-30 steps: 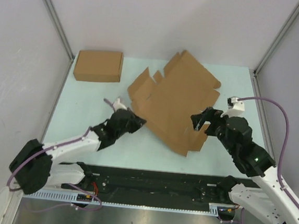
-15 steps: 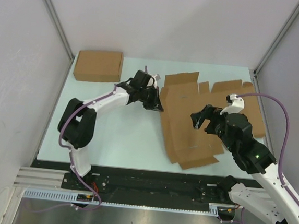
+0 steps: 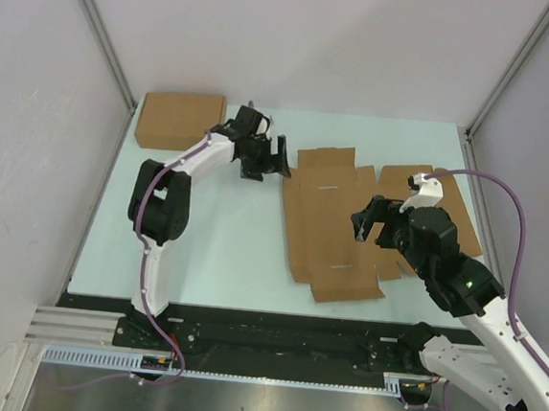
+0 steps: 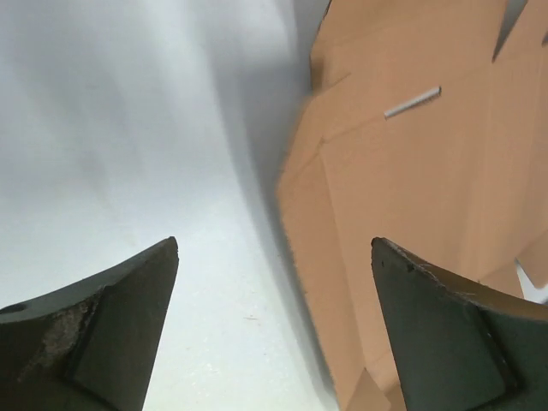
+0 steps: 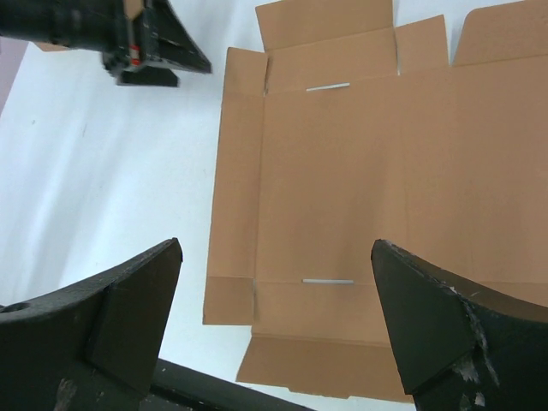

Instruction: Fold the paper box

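The paper box [image 3: 336, 220] lies flat and unfolded on the pale table, a brown die-cut sheet with flaps and tabs on its edges. My left gripper [image 3: 282, 158] is open just left of the sheet's far left corner and holds nothing. In the left wrist view the sheet's left edge [image 4: 411, 171] runs between the spread fingers of that gripper [image 4: 274, 241]. My right gripper [image 3: 369, 223] hovers open over the sheet's right half. The right wrist view has the sheet [image 5: 360, 171] spread below its own gripper [image 5: 276, 243], with the left gripper [image 5: 154, 51] at the top left.
A ready-made flat brown cardboard box [image 3: 180, 120] sits at the far left corner of the table [image 3: 214, 239]. White walls with metal posts close in the left, right and back. The black base rail [image 3: 283, 331] runs along the near edge.
The left gripper carried the sheet's left edge down and away from the near edge, then opened and let go. The sheet went from tilted to lying flat. The right arm barely moved.
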`<act>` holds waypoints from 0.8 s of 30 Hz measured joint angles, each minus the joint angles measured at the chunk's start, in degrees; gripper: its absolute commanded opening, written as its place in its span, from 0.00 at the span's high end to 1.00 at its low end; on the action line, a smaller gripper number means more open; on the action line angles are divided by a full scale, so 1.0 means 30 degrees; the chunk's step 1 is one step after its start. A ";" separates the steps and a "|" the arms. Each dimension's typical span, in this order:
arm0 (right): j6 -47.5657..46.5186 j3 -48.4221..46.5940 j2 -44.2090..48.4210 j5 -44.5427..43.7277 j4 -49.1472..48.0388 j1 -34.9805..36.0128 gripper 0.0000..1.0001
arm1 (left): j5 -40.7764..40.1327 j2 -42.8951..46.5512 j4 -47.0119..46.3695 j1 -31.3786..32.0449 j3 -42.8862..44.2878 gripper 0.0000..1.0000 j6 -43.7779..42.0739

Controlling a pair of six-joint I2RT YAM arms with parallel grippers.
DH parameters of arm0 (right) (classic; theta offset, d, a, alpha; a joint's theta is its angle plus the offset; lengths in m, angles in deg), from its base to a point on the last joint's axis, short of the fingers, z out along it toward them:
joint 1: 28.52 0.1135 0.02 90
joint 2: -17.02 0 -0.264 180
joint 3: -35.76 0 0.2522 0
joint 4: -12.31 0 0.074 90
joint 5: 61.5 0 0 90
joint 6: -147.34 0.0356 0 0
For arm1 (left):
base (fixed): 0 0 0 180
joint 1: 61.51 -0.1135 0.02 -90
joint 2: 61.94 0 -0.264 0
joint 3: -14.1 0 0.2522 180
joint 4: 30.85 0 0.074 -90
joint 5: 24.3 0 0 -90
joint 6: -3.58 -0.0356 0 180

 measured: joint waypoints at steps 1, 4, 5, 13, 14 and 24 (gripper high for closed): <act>-0.0066 0.0007 -0.0007 -0.0058 0.0051 0.0000 0.00 | -0.0488 0.0335 -0.0168 -0.0160 -0.0160 0.00 0.0029; -0.0175 0.0007 -0.0036 -0.0255 0.0153 0.0000 0.00 | -0.1800 0.2506 -0.1486 -0.0233 -0.2382 0.00 0.0525; -0.0197 0.0007 -0.0073 -0.0328 0.0175 0.0000 0.00 | -0.2142 0.3767 -0.2025 -0.0182 -0.3818 0.00 0.1115; -0.0255 0.0372 -0.0678 -0.0641 -0.0233 -0.0007 0.00 | -0.5348 1.3318 -0.7650 0.2929 -1.5752 0.00 0.8000; -0.0255 0.0415 -0.0787 -0.0641 -0.0350 -0.0007 0.00 | -0.5989 1.3595 -0.8211 0.3963 -1.6670 0.00 0.9041; 0.0044 0.0605 -0.1253 -0.0568 -0.1115 -0.0007 0.00 | -0.8735 1.2225 -1.1890 0.7868 -2.0159 0.07 1.4207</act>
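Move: The paper box lies flat, turned so that its long left side panel runs back from beside the left hand. That panel's middle is some 13 cm back, 7 cm right and 6 cm below the hand; the near end flap is roughly 28 cm back and 20 cm right, the far end flap about 5 cm ahead and 13 cm right. From the high right hand, the side panel's middle is about 18 cm left, 8 cm ahead and 25 cm down. Already open and clear of the sheet, the left hand lifts about 5 cm with a small swing out to its left, then sweeps back towards the robot alongside the box's left edge, some 19 cm in all. On the way it eases right again and sinks about 8 cm from its highest point, turning roughly 25 degrees counter-clockwise, so that its wide-open fingers come down close beside the side panel, while the open right hand only sinks and drifts forward a little above the box. ##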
